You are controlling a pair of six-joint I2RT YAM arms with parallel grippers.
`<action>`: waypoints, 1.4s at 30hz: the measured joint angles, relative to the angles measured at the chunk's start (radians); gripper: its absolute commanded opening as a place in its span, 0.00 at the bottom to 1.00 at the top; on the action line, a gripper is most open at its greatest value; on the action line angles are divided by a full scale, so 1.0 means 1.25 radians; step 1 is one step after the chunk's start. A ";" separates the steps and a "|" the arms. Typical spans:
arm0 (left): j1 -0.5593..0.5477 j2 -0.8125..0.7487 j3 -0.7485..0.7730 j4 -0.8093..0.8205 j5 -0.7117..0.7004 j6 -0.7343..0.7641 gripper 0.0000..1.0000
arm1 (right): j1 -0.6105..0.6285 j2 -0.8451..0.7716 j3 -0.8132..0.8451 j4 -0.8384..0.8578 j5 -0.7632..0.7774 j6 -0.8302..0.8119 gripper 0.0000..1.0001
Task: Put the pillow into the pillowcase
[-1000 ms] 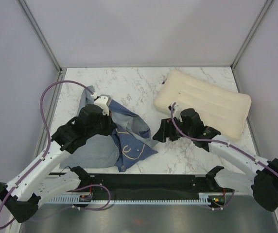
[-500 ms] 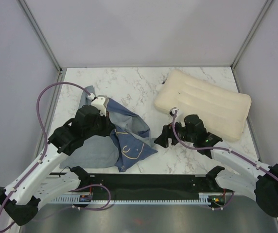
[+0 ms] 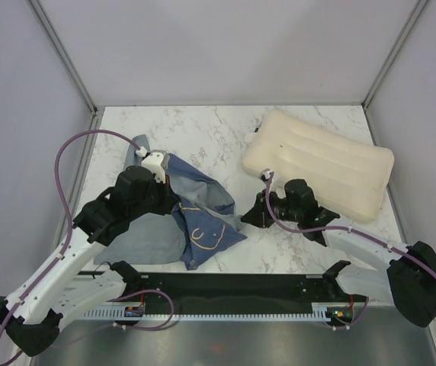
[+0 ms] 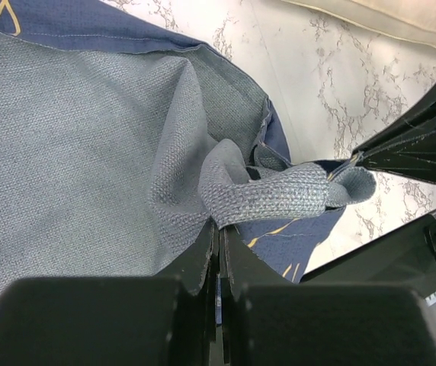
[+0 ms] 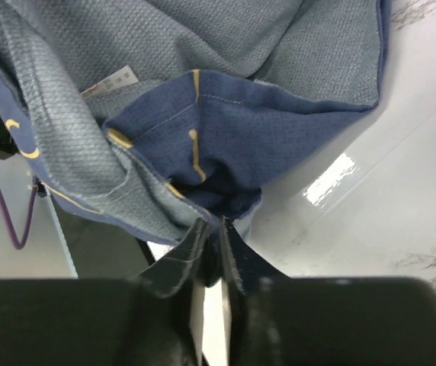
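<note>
The cream quilted pillow (image 3: 321, 162) lies flat at the back right of the marble table (image 3: 203, 126). The dark blue pillowcase (image 3: 195, 217) is bunched at the left, its paler grey-blue inner side showing. My left gripper (image 3: 171, 184) sits on its upper part; the left wrist view shows that gripper (image 4: 219, 229) shut on a fold of the pillowcase (image 4: 88, 137). My right gripper (image 3: 247, 216) reaches the case's right corner. In the right wrist view my right gripper (image 5: 212, 226) has its jaws pinched on the hem of the pillowcase (image 5: 226, 130).
A black rail (image 3: 233, 293) runs along the near table edge between the arm bases. Purple cables (image 3: 69, 164) loop off both arms. Grey walls close in the table at the back and both sides. The pillow's edge (image 4: 401, 15) shows in the left wrist view.
My right gripper has stayed at the pillowcase's right corner and has closed on its hem. The left gripper keeps its hold and has barely shifted.
</note>
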 measured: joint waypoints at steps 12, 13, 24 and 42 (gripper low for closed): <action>0.006 0.012 0.000 -0.003 0.080 0.027 0.02 | -0.025 -0.043 0.172 -0.241 0.195 0.036 0.00; 0.006 0.020 0.000 -0.003 0.106 0.033 0.02 | -0.039 -0.043 0.217 -0.291 0.242 0.038 0.00; -0.073 0.065 -0.023 0.033 0.435 0.100 0.13 | -0.309 0.056 0.445 -0.548 0.488 0.069 0.00; -0.219 0.335 -0.021 0.121 0.282 0.050 1.00 | -0.318 0.119 0.528 -0.592 0.540 0.084 0.00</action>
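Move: The right hand's part-open fingers already straddle the pillowcase rim, right at the fingertips. From that hand the pillow's middle lies about 23 cm ahead, 25 cm to the right and some 8 cm lower, while the patterned blue cuff is about 11 cm to its left, 1 cm back and 6 cm lower. The left hand is still shut on the grey cloth, and the same rim lies some 20 cm to its right, 1 cm back and 11 cm below. The right fingers shut on the pillowcase rim, then carry it in one fast sweep about 19 cm right and 16 cm forward, rising as they go, to the near side of the pillow, dipping and lifting again there as the hand turns some 60 degrees clockwise. The left hand, keeping its pinch at first, swings back and right with a clockwise turn, then sinks and opens wide to let the cloth go, and at the end comes forward again with open fingers, low over the pillowcase. ##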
